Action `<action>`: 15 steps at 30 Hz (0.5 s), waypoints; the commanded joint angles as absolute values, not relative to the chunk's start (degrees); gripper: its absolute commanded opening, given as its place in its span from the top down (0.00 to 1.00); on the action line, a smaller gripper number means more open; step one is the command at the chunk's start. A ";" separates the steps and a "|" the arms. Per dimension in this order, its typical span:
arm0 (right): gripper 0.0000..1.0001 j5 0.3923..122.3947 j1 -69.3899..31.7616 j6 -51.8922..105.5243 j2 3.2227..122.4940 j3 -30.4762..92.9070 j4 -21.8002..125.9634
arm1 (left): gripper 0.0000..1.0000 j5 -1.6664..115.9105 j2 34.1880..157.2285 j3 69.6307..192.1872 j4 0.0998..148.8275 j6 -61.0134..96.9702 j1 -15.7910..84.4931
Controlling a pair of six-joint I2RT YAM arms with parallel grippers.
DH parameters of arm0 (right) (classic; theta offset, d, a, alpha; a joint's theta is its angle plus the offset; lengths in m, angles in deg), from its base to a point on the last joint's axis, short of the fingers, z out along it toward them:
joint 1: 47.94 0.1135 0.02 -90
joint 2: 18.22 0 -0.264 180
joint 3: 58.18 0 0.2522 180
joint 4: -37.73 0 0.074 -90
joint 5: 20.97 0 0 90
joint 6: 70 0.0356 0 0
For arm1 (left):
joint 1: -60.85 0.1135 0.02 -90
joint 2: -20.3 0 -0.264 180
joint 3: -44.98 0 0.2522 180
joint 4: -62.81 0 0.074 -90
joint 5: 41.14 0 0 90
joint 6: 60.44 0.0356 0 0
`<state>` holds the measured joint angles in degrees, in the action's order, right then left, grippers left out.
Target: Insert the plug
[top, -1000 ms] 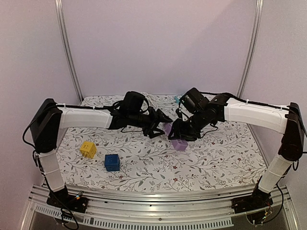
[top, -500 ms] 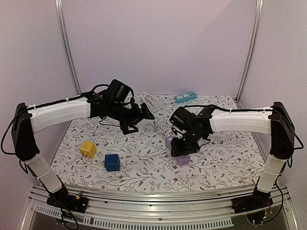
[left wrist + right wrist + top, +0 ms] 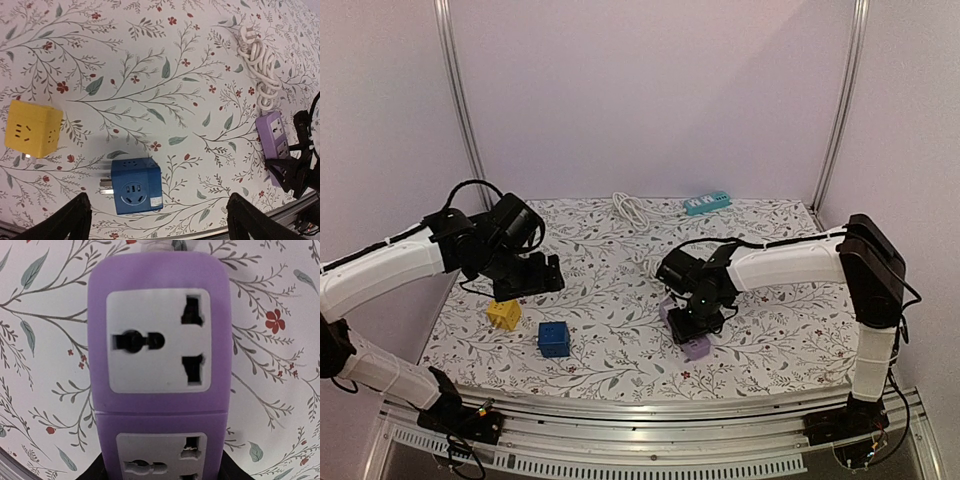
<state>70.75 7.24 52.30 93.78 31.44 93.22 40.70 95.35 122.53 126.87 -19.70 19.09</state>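
Observation:
A blue cube plug (image 3: pixel 134 185) lies on the floral cloth with its metal prongs pointing left in the left wrist view. My left gripper (image 3: pixel 157 220) hovers above it, open and holding nothing, one finger (image 3: pixel 65 220) on each side of the view. From the top view that gripper (image 3: pixel 545 275) sits above and behind the blue cube (image 3: pixel 553 339) and a yellow cube plug (image 3: pixel 503 313). My right gripper (image 3: pixel 695 322) is shut on the middle of a purple power strip (image 3: pixel 159 340), sockets facing up, low over the cloth.
The yellow cube (image 3: pixel 32 129) lies left of the blue one. A white coiled cord (image 3: pixel 257 65) runs from the purple strip (image 3: pixel 276 137) toward the back. A teal power strip (image 3: pixel 707 202) rests at the back edge. Metal rails border the table's near side.
My left arm has swung away from the purple strip, left and nearer, to above the cubes, its jaws opening wide. My right arm has brought the strip nearer and lower.

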 commanded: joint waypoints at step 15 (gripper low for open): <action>0.11 71.68 6.29 44.94 101.10 42.96 96.65 | 0.07 34.24 82.67 111.63 139.26 -21.94 14.18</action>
<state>72.65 6.71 46.79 101.17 40.97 94.53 33.48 82.89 113.11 137.58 -20.59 16.40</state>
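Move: The right hand grips the purple power strip about its middle, low over the table; the bare patch it is bound for lies some 3 cm ahead and 3 cm left. From this hand the blue plug stands roughly 30 cm left and 4 cm back. The open, empty left hand has the blue plug about 6 cm back, 1 cm left and 14 cm below, the yellow plug some 15 cm left, 2 cm ahead and 13 cm below. The right hand, still pinching the purple strip at first, shifts it about 3 cm forward and nearly as far left at table height, then comes to a stop there and spreads its fingers so that they come free of the strip's sides, staying around it. Meanwhile the left hand, open and empty, swings about 6 cm left and as far back, first level and then sinking a little, over to the left side of the blue plug and nearer the yellow one, its wrist rolling some 10 degrees so the left side rises. ##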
